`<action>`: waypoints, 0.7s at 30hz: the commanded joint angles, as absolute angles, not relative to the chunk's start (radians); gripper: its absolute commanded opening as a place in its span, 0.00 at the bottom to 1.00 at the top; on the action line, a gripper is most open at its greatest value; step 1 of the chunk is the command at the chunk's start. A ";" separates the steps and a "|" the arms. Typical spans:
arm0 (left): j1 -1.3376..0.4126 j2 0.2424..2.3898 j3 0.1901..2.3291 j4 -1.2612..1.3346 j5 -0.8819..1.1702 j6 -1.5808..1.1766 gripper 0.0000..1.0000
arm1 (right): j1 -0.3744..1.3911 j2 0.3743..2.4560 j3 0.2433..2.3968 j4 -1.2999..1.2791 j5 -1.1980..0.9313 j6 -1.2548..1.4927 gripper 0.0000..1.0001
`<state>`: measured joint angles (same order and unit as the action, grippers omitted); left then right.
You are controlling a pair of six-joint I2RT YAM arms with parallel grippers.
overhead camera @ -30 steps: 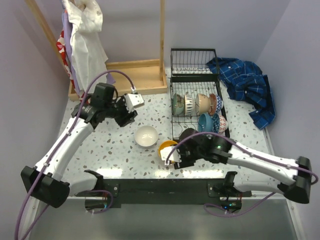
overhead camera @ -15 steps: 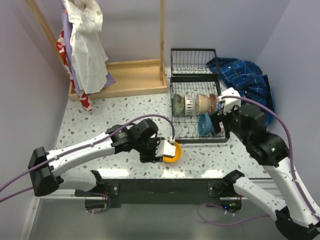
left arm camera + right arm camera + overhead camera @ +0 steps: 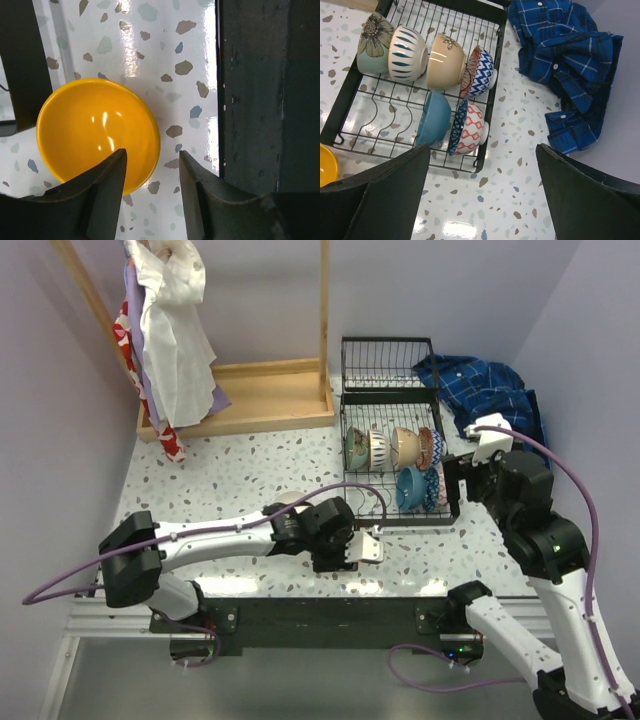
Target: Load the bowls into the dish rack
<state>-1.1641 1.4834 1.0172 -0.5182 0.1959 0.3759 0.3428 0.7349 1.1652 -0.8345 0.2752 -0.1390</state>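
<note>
A yellow bowl sits upright on the speckled table near its front edge. My left gripper is open and hangs over the bowl's right rim, one finger above the inside and the other above the table. In the top view this gripper hides the yellow bowl. The black wire dish rack holds several bowls on edge: pale green, striped, beige, blue zigzag, teal and red-orange patterned. My right gripper is wide open and empty, raised beside the rack's right front corner.
A white bowl's rim shows just behind the left arm. A blue plaid shirt lies right of the rack. The wooden clothes stand with hanging cloths is at the back left. The dark base rail runs close to the yellow bowl.
My left arm swung from the back left down to the yellow bowl at the front. My right arm left that bowl, rose to the rack's right side and opened wide.
</note>
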 commanded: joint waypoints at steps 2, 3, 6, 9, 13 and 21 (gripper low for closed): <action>-1.187 1.557 1.077 -0.426 0.149 0.333 0.50 | 0.289 0.709 1.195 -0.859 0.247 -0.121 0.91; -1.187 1.568 1.080 -0.425 0.141 0.333 0.49 | 0.282 0.704 1.193 -0.862 0.245 -0.118 0.91; -1.190 1.597 1.081 -0.422 0.146 0.325 0.47 | 0.272 0.687 1.187 -0.871 0.244 -0.123 0.91; -1.193 1.611 1.080 -0.425 0.152 0.310 0.45 | 0.268 0.677 1.181 -0.880 0.250 -0.126 0.91; -1.193 1.621 1.068 -0.410 0.146 0.299 0.43 | 0.261 0.666 1.167 -0.873 0.247 -0.123 0.91; -1.193 1.626 1.052 -0.440 0.221 0.298 0.16 | 0.256 0.666 1.141 -0.854 0.236 -0.124 0.89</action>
<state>-1.1881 1.6329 1.0454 -0.4530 0.1730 0.3065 0.2611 0.6651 1.1542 -0.8757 0.2440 -0.1341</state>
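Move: The yellow bowl stands with its middle about 5 cm ahead of the left hand, 2 cm to its right and 6 cm below. Ahead of the bowl is the dish rack's near-left corner, about 11 cm ahead of the hand and 2 cm right; the white bowl stands roughly 14 cm ahead and 10 cm left. From the right hand, high beside the rack, the yellow bowl lies some 13 cm back, 24 cm left and 27 cm below. The yellow bowl's near rim, the side facing the robot, is taken by the left hand: the half-open fingers sink about 3.5 cm and slip 2 cm to the right, one inside the wall and one outside, then close on it with the wrist almost still. The right hand, empty and wide open, eases about 2.5 cm back and to the right. ##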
